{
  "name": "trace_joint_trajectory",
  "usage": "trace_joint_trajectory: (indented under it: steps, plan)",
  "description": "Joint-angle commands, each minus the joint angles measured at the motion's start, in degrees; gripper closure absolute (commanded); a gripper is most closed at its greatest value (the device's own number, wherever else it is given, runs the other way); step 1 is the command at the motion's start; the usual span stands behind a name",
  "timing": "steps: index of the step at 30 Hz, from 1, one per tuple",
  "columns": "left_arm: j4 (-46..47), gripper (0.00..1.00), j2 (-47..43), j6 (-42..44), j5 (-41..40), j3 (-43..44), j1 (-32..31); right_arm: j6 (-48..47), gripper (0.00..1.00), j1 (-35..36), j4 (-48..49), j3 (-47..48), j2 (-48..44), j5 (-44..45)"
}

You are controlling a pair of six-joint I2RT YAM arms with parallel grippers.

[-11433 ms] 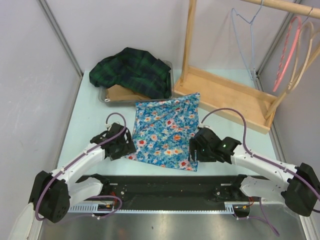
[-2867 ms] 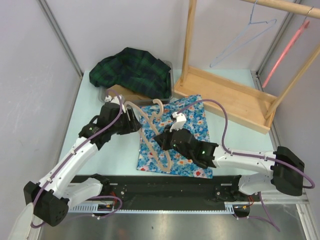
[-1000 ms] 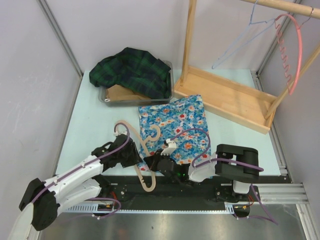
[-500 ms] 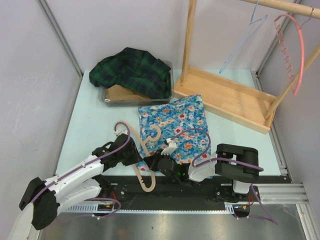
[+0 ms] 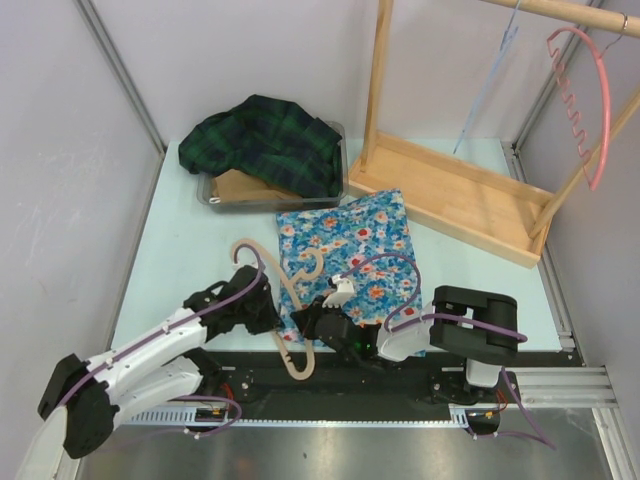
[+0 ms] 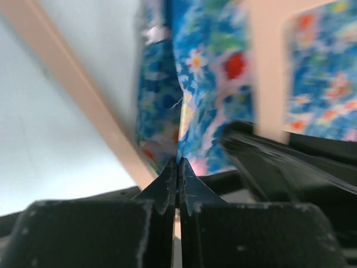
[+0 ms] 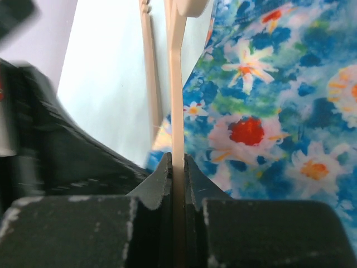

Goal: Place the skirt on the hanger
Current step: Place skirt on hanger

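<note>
The blue floral skirt (image 5: 350, 240) lies flat on the table, its near left corner lifted. The beige wooden hanger (image 5: 291, 352) lies across that corner, hook toward the back right. My left gripper (image 5: 272, 318) is low at the skirt's left edge. In the left wrist view it (image 6: 178, 162) is shut, with the skirt (image 6: 206, 84) pinched at its tips and the hanger (image 6: 78, 89) beside it. My right gripper (image 5: 303, 322) sits just to the right. In the right wrist view it (image 7: 177, 162) is shut on a thin bar of the hanger (image 7: 176, 84), over the skirt (image 7: 268, 111).
A grey tray (image 5: 212, 195) at the back holds a dark green plaid garment (image 5: 265, 140). A wooden rack (image 5: 450, 190) stands at the back right with a pink hanger (image 5: 580, 100) and a thin wire hanger (image 5: 490, 85) on its rail. A black rail (image 5: 400, 385) runs along the near edge.
My left gripper has shut on the skirt's edge. The beige hanger has moved from the rack to the skirt. The wire hanger on the rack has swung round.
</note>
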Motion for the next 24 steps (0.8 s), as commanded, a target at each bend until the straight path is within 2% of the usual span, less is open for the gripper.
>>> trace_joint_trajectory:
  steps: [1,5,9,17,24]
  plan:
    - [-4.6,1.0,-3.0,0.8,0.4,8.0,-0.5,-8.7,1.0,0.5,0.4,0.1,-1.6,5.4]
    - [-6.7,1.0,-4.1,1.0,0.9,11.7,-0.6,-14.5,1.0,1.7,-0.1,1.5,-1.8,8.1]
    - [-9.5,1.0,-5.2,0.9,1.0,12.5,-0.7,-14.4,1.0,2.1,-2.6,2.1,-2.7,12.1]
    - [-11.4,1.0,-10.6,-0.5,2.7,6.8,-0.9,-19.0,1.0,2.2,-4.6,2.1,-7.9,18.1]
    - [-8.3,1.0,-13.9,-1.2,7.3,3.5,-1.2,-19.9,1.0,0.6,-5.9,3.1,-7.3,17.0]
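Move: The left hand already pinches the skirt's near left corner; the near end of the beige hanger, to which this corner is being brought, lies about 8 cm back and 5 cm to its right, a little higher. From the left hand the skirt's middle is some 13 cm ahead and 15 cm right, 3 cm lower, and the hanger's hook about 14 cm ahead and 8 cm right. The right hand grips the hanger; from it the pinched skirt corner lies about 5 cm left, 2 cm back and slightly below. The left hand keeps its pinch on the skirt corner and lifts it nearly 7 cm beside the hanger's left bar, easing a couple of centimetres forward and right, then draws it back about 3 cm towards the hanger's near end, sinking slightly. Meanwhile the right hand, still gripping the hanger, rolls some 20 degrees about its fingers so its left side dips, and carries the hanger up, right and forward by a few centimetres each. ##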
